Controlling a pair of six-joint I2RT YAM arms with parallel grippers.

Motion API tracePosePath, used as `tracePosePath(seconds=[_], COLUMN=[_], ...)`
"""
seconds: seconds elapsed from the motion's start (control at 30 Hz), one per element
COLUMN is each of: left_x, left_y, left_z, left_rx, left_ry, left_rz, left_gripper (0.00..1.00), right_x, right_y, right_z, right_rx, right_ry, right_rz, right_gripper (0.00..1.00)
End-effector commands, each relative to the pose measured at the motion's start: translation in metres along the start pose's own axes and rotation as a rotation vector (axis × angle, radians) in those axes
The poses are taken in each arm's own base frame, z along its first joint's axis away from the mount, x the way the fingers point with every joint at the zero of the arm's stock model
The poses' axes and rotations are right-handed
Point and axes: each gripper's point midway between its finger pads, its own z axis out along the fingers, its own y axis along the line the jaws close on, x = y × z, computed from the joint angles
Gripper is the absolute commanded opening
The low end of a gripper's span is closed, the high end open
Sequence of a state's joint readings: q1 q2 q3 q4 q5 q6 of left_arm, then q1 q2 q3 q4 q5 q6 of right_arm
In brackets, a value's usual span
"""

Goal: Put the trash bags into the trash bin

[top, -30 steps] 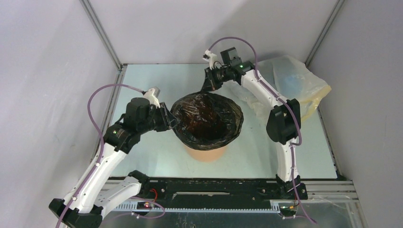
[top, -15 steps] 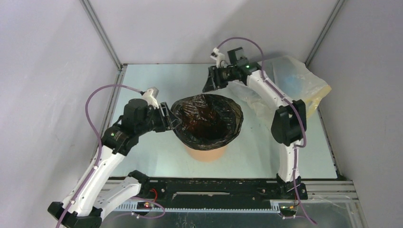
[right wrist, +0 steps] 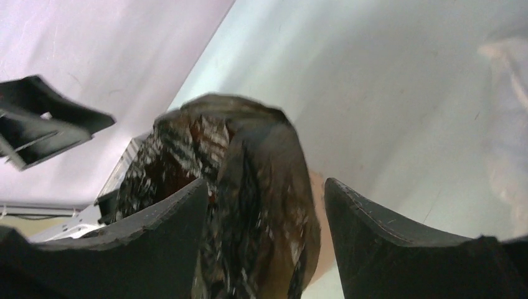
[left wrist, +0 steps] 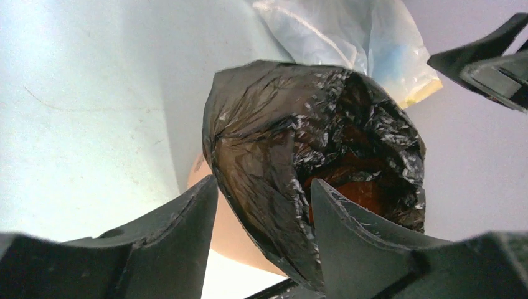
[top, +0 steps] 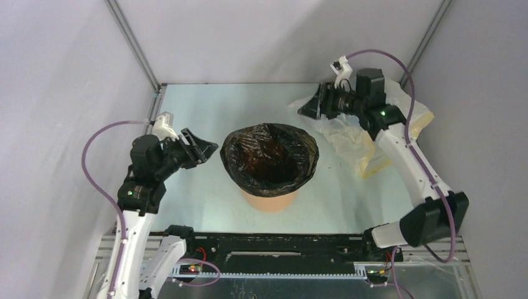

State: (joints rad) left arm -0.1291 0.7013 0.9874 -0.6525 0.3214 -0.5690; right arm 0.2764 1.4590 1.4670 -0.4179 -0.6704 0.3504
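The trash bag, black and crinkly, lines the orange trash bin at the table's middle, its rim folded out over the bin's edge. My left gripper hangs open just left of the bag, apart from it. In the left wrist view the bag and bin wall lie beyond the open left gripper. My right gripper is open at the back right, clear of the bag. The right wrist view shows the bag past the empty right gripper.
A translucent yellowish plastic bag lies at the back right under the right arm. Grey walls with metal corner rails enclose the table on three sides. The arm bases and a black rail run along the near edge.
Both grippers have opened and let go of the bag's rim. The left one drew back to the left, the right one swung away to the back right. The bag stays on the bin.
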Motion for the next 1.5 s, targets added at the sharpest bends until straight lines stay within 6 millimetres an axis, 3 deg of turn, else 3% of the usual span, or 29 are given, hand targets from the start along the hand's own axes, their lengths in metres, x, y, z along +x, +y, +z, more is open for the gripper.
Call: tracePosePath(seconds=[0.0, 0.13, 0.4, 0.53, 0.67, 0.83, 0.9, 1.17, 1.47], left_x=[0.02, 0.026, 0.039, 0.044, 0.048, 0.053, 0.055, 0.068, 0.092], left_y=[-0.004, 0.001, 0.018, 0.021, 0.026, 0.032, 0.033, 0.044, 0.058], left_z=[0.02, 0.03, 0.043, 0.048, 0.054, 0.057, 0.059, 0.068, 0.073], left_rx=[0.143, 0.176, 0.157, 0.164, 0.159, 0.143, 0.148, 0.133, 0.117], left_ry=[0.065, 0.054, 0.073, 0.094, 0.112, 0.122, 0.128, 0.166, 0.219], left_rz=[-0.073, -0.118, -0.15, -0.158, -0.169, -0.172, -0.174, -0.182, -0.198], left_gripper=[0.63, 0.63, 0.66, 0.59, 0.52, 0.46, 0.39, 0.03, 0.0], right_x=[0.026, 0.058, 0.095, 0.105, 0.111, 0.115, 0.118, 0.146, 0.187], right_y=[0.0, 0.0, -0.014, -0.013, -0.017, -0.021, -0.026, -0.048, -0.062], right_z=[-0.017, -0.039, -0.058, -0.056, -0.051, -0.049, -0.047, -0.042, -0.02], right_rx=[0.033, 0.069, 0.162, 0.132, 0.125, 0.136, 0.154, 0.209, 0.224], right_ry=[-0.01, -0.023, -0.031, -0.006, 0.012, 0.024, 0.034, 0.096, 0.173], right_rz=[0.043, 0.059, 0.071, 0.083, 0.102, 0.113, 0.118, 0.135, 0.169], right_gripper=[0.71, 0.71, 0.71, 0.52, 0.24, 0.1, 0.01, 0.0, 0.0])
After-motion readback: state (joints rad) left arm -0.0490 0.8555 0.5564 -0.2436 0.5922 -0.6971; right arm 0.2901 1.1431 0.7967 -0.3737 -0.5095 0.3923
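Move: For the left gripper, the black trash bag's left rim lies about 3 cm ahead, 4 cm to the right and 9 cm below. The trash bin's middle is about 3 cm ahead, 16 cm right and 17 cm down. From the right gripper, the bag's right rim is roughly 9 cm back, 4 cm right and 9 cm lower; the bin's middle is 9 cm back, 9 cm left and 20 cm down, and the clear bag 6 cm ahead, 18 cm right, 25 cm below. Bring the open right gripper down and back to the bag's right rim, drifting a little right, about 9 cm each down and back. Meanwhile sink the left gripper to the left rim. Close each on its edge, right first, then draw both pinched edges down, some 7 cm on the right and 3 cm on the left, fingers tipping down. ##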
